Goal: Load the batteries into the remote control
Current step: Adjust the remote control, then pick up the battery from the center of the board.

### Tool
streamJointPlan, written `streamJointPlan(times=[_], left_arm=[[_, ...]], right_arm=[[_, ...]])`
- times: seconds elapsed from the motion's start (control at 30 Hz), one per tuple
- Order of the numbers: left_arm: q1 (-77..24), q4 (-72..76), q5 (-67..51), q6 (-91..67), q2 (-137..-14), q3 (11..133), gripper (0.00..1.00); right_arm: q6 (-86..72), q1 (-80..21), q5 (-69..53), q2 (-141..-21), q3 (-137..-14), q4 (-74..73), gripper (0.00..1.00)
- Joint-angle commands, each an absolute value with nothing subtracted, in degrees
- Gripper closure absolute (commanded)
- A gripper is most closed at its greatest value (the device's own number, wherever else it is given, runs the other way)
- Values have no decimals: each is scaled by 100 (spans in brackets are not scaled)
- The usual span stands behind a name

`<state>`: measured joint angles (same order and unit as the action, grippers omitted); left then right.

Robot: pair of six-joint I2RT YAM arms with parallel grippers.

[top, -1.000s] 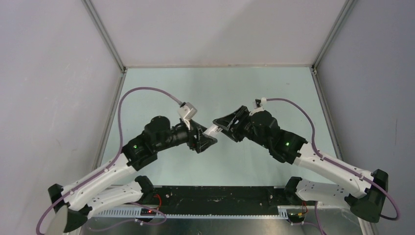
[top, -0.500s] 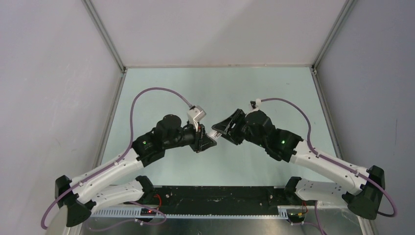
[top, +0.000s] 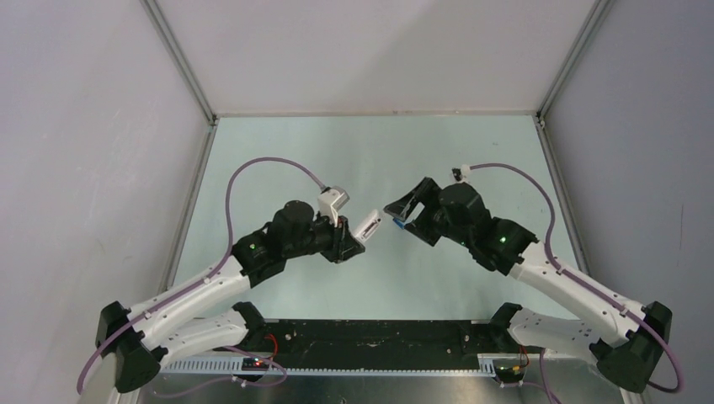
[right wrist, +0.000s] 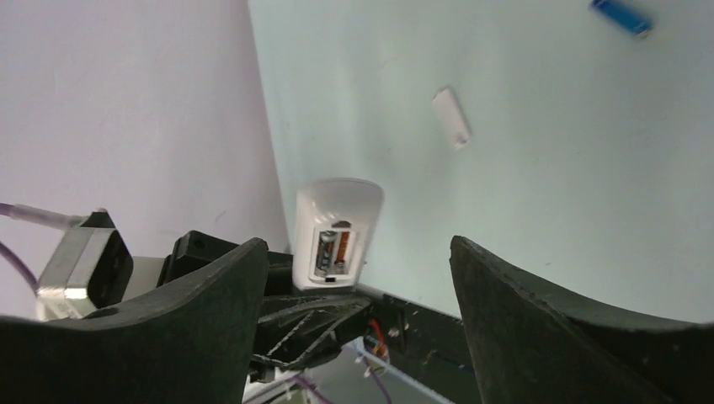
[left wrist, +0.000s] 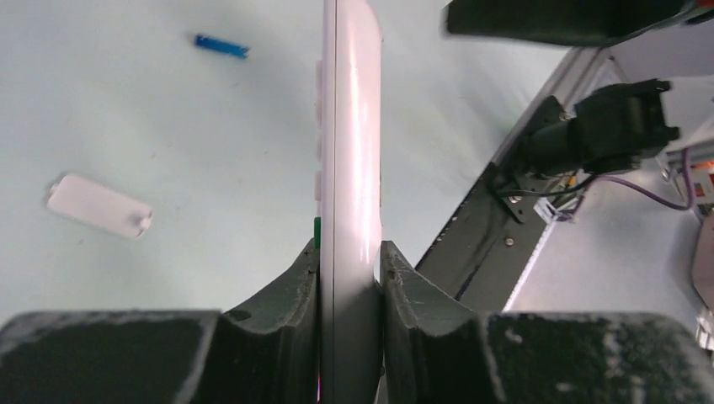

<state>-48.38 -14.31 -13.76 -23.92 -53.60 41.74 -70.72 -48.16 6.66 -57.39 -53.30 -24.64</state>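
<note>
My left gripper (top: 358, 238) (left wrist: 349, 252) is shut on the white remote control (top: 369, 227) (left wrist: 349, 143) and holds it above the table, edge-on in the left wrist view. In the right wrist view the remote control (right wrist: 337, 227) shows its open battery compartment, with what looks like a dark, orange-marked battery (right wrist: 342, 246) in one slot. The blue battery (left wrist: 221, 45) (right wrist: 620, 17) (top: 398, 224) lies on the table. My right gripper (top: 402, 210) (right wrist: 360, 252) is open, just right of the remote and apart from it, holding nothing.
A white battery cover (left wrist: 99, 206) (right wrist: 452, 118) lies flat on the pale green table (top: 471, 151), apart from the blue battery. The black base rail (top: 379, 332) runs along the near edge. Grey walls enclose three sides.
My left gripper closed on the remote. My right gripper then opened, let go of it and drew back to the right. The remote now hangs from the left gripper alone.
</note>
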Motion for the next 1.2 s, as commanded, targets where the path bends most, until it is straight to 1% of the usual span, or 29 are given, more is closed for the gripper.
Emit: streamJointPlan(times=[0.0,0.1,0.23,0.4,0.47,0.57,0.63,0.7,0.97,1.1,1.17], left_arm=[[-4496,-1277,-1226,-2667,-5209,3957,100],[-4211,-1280,-1244,-2769,-5150,3841,100],[-3871,-1295,-1328,-2910,-4979,3692,100],[-3464,-1414,-1477,-3050,-4813,3599,100],[-3319,-1449,-1491,-3123,-4759,3558,100],[-3140,-1477,-1501,-3214,-4737,3516,100],[-3039,-1482,-1538,-3242,-4758,3496,100],[-2955,-1485,-1585,-3262,-4796,3490,100],[-2783,-1481,-1713,-3259,-4911,3512,100],[-2686,-1485,-1726,-3298,-4886,3511,100],[-2641,-1479,-1752,-3296,-4872,3499,100]], right_arm=[[-6091,-4479,696,-5608,-5558,-2985,18],[-4956,-4374,897,-5807,-5517,-3079,24],[-3535,-4129,847,-6480,-5527,-3006,29],[-2187,-3974,545,-7654,-5807,-2786,31],[-1873,-3964,595,-8204,-6224,-2907,32],[-1685,-3967,690,-9018,-6608,-3018,38],[-1671,-3972,666,-9266,-6734,-2851,41],[-1640,-3978,693,-9441,-6785,-2700,43],[-1283,-3946,766,-10232,-7147,-2836,48],[-1161,-3919,788,-10500,-7275,-2832,56],[-1169,-3886,866,-10600,-7336,-2829,58]])
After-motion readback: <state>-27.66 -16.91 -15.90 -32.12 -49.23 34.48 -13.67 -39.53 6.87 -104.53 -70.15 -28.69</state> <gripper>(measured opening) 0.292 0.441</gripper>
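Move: The loose blue battery lies on the table about 10 cm ahead of the right hand, 3 cm to its right and some 24 cm below. The remote control, in the left fingers, is about 10 cm left of the right hand, 2 cm back and 5 cm lower. The battery cover lies about 15 cm left of the battery and 4 cm nearer. From the left hand, the battery is roughly 16 cm ahead, 13 cm right and 18 cm below. The blue battery is what the right hand drops towards, sinking about 20 cm and reaching 10 cm forward after first veering right, while its wrist swings the fingers to point steeply down and the gap narrows to about half. The left hand keeps its grip on the remote control and draws it left, forward and a little down, turning counter-clockwise. ##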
